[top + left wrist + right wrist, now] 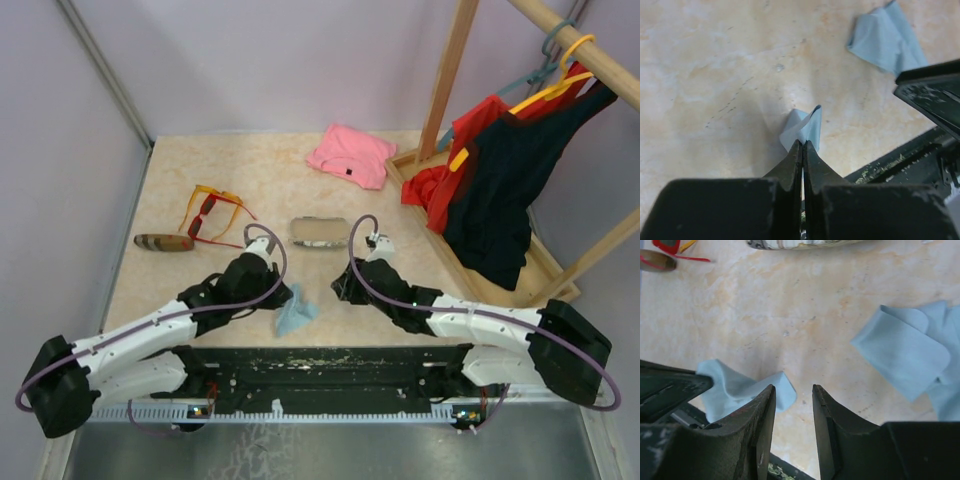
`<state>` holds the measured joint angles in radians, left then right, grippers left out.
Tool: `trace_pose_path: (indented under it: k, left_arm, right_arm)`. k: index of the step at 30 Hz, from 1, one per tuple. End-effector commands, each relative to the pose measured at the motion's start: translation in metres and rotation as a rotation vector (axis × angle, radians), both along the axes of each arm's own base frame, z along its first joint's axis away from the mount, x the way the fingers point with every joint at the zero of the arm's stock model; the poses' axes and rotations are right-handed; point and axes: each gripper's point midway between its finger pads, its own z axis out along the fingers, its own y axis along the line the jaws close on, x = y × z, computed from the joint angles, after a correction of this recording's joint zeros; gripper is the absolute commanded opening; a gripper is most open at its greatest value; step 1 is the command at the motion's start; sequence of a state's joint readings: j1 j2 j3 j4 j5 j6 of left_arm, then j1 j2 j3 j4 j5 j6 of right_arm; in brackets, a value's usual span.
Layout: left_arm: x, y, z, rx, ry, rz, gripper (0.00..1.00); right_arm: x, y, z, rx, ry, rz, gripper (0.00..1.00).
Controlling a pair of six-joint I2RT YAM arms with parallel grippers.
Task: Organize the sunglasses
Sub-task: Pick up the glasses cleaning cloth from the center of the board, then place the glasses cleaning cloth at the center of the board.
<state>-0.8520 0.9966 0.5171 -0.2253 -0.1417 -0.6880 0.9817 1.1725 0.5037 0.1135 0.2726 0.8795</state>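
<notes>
The sunglasses lie together at the table's left: an orange-amber pair [218, 196] and a red pair with dark lenses [204, 222], whose corner shows in the right wrist view [669, 246]. Both grippers are well away from them, near the front edge. My left gripper [803, 143] [288, 296] is shut, its tips pinching a corner of a light blue cloth [803, 126] [296, 314]. My right gripper [793, 388] [339, 290] is open over bare table, nothing between its fingers. The pinched cloth [735, 389] lies just beside its left finger.
A brown case [163, 242] lies just left of the sunglasses, and a grey-patterned case [318, 232] sits mid-table. A second light blue cloth [910, 350] [887, 37] lies close to the right gripper. A pink garment [350, 153] is at the back, and a wooden rack with hanging clothes [500, 170] at the right.
</notes>
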Motion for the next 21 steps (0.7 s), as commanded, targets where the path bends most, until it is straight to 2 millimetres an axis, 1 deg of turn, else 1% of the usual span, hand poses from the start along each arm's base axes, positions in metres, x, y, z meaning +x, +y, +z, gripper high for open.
trace_pose_path:
  k: [1,3,6,8,11,18,21]
  left_arm:
    - [-0.002,-0.027,0.047,-0.107,-0.138,-0.165,0.01]
    - [-0.002,-0.027,0.053,-0.113,-0.165,-0.174,0.01]
    - [-0.002,-0.026,0.055,-0.110,-0.178,-0.183,0.01]
    - [-0.004,-0.031,0.058,-0.122,-0.179,-0.212,0.01]
    - [-0.008,-0.046,0.067,-0.159,-0.182,-0.277,0.01]
    - [-0.018,-0.087,0.104,-0.211,-0.235,-0.431,0.01]
    - [-0.018,-0.102,0.118,-0.226,-0.253,-0.478,0.01]
  right_arm:
    - [0.004,-0.020,0.003,-0.045,-0.051,-0.073,0.36]
    - [0.005,-0.025,0.004,-0.053,-0.058,-0.087,0.36]
    - [0.006,-0.030,0.006,-0.067,-0.068,-0.099,0.36]
    - [0.007,-0.034,0.007,-0.075,-0.076,-0.107,0.36]
    - [0.008,-0.040,0.011,-0.082,-0.091,-0.126,0.36]
    - [0.011,-0.067,0.021,-0.097,-0.131,-0.203,0.36]
    - [0.012,-0.076,0.023,-0.099,-0.138,-0.229,0.36]
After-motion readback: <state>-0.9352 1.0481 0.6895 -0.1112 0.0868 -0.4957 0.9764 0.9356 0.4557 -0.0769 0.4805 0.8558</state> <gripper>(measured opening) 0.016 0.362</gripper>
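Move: The left hand already pinches the blue cleaning cloth, whose middle hangs about 5 cm below it, 3 cm to the right and 2 cm back. From that hand the open glasses case lies some 17 cm ahead, 9 cm to the right and 6 cm down, and the second cloth about 22 cm right, 4 cm ahead. From the right hand the held cloth is roughly 11 cm left, 3 cm back and 6 cm down, the second cloth 8 cm right and 3 cm ahead. Keeping its shut pinch on the edge of the cleaning cloth, the left hand lifts it about 8 cm and carries it about as far to the right, climbing first and then swinging across on the near side of the open case, while the wrist turns some 20 degrees clockwise and the fingertips tip up a little. The right hand, empty and partly open, makes room by going to the right to above the second cloth, sinking slightly before it rises, turning a little clockwise and leaving its fingers as they are. ##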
